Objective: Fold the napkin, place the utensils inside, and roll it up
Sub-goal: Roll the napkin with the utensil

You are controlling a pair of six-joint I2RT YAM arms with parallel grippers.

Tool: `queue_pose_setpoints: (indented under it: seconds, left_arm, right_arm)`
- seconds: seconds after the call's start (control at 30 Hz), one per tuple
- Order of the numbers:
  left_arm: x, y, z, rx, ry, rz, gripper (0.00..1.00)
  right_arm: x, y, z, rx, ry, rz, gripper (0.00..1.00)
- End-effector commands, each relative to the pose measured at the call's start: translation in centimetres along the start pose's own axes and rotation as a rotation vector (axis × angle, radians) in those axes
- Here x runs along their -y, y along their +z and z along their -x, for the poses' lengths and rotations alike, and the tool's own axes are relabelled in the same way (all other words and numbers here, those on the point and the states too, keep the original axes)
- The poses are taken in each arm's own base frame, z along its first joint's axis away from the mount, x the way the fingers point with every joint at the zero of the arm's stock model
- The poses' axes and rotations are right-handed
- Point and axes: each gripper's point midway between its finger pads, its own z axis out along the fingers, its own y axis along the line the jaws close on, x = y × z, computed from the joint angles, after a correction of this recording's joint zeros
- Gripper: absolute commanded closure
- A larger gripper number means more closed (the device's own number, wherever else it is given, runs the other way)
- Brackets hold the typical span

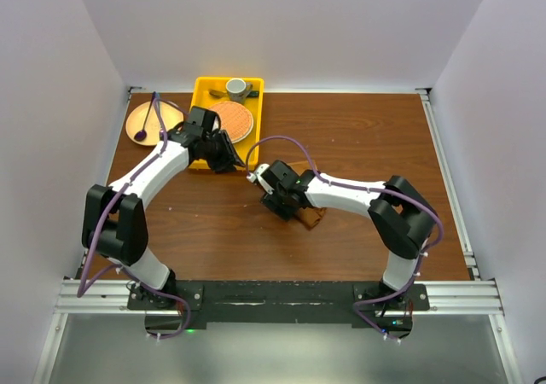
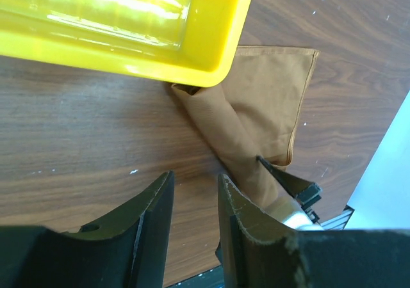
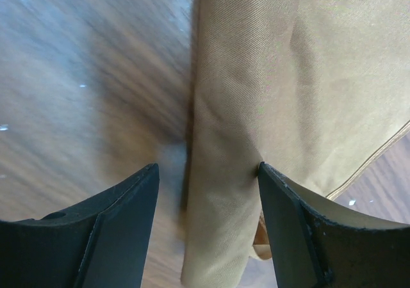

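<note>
The rust-brown napkin (image 2: 269, 89) lies on the wooden table by the yellow tray's corner. One side is rolled into a thick fold that runs toward my right arm. In the top view only a brown patch of the napkin (image 1: 311, 218) shows under that arm. My right gripper (image 3: 207, 166) is open and straddles the rolled fold of the napkin (image 3: 307, 57); its right finger touches the cloth. My left gripper (image 2: 195, 176) is open over bare wood beside the roll, with nothing between its fingers. From above, the left gripper (image 1: 223, 158) sits at the tray's front edge and the right gripper (image 1: 281, 206) mid-table. The utensils are in view from above.
The yellow tray (image 1: 258, 111) stands at the back and holds a round orange woven mat (image 1: 232, 121) and a cup (image 1: 236, 87). A plate (image 1: 136, 130) with a purple spoon (image 1: 151, 118) sits at the back left. The tray's rim (image 2: 211, 77) is close ahead of the left gripper.
</note>
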Motion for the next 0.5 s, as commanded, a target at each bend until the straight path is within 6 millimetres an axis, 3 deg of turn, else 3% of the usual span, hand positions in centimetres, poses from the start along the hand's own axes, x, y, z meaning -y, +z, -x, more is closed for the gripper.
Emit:
queue_pose_setpoints:
  seconds: [0.0, 0.2, 0.33, 0.47]
  left_arm:
    - [1.7, -1.5, 0.7, 0.044, 0.017, -0.069, 0.62]
    - [1.8, -1.4, 0.7, 0.041, 0.019, -0.08, 0.62]
    - [1.8, -1.2, 0.7, 0.038, 0.035, -0.08, 0.62]
    - [1.7, -0.9, 0.7, 0.036, 0.055, -0.083, 0.62]
  right_arm:
    - [1.3, 0.1, 1.5, 0.02, -0.069, -0.071, 0.34]
    - [1.3, 1.8, 0.9, -0.025, -0.089, -0.091, 0.43]
    - [0.5, 2.4, -0.1, -0.073, -0.086, -0.053, 0.7]
    - [-0.7, 2.8, -1.7, -0.134, -0.041, -0.009, 0.82]
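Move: From the right gripper, the spot to pinch on the napkin roll is about 2 cm ahead, 1 cm to the left and 2 cm below. The flat, unrolled part of the napkin is centred some 6 cm ahead and 3 cm to the right. The yellow tray's middle is roughly 22 cm ahead and 17 cm to the left. From the left gripper, that same spot on the roll is about 6 cm back, 14 cm to the right and 11 cm below. Ease the right gripper about 1.5 cm forward and 1 cm down over the napkin roll, near its closer end, tilting the wrist only some 5 degrees. Then, as the travel tapers off, close the wide-open fingers from both sides until they pinch the roll between their tips. ##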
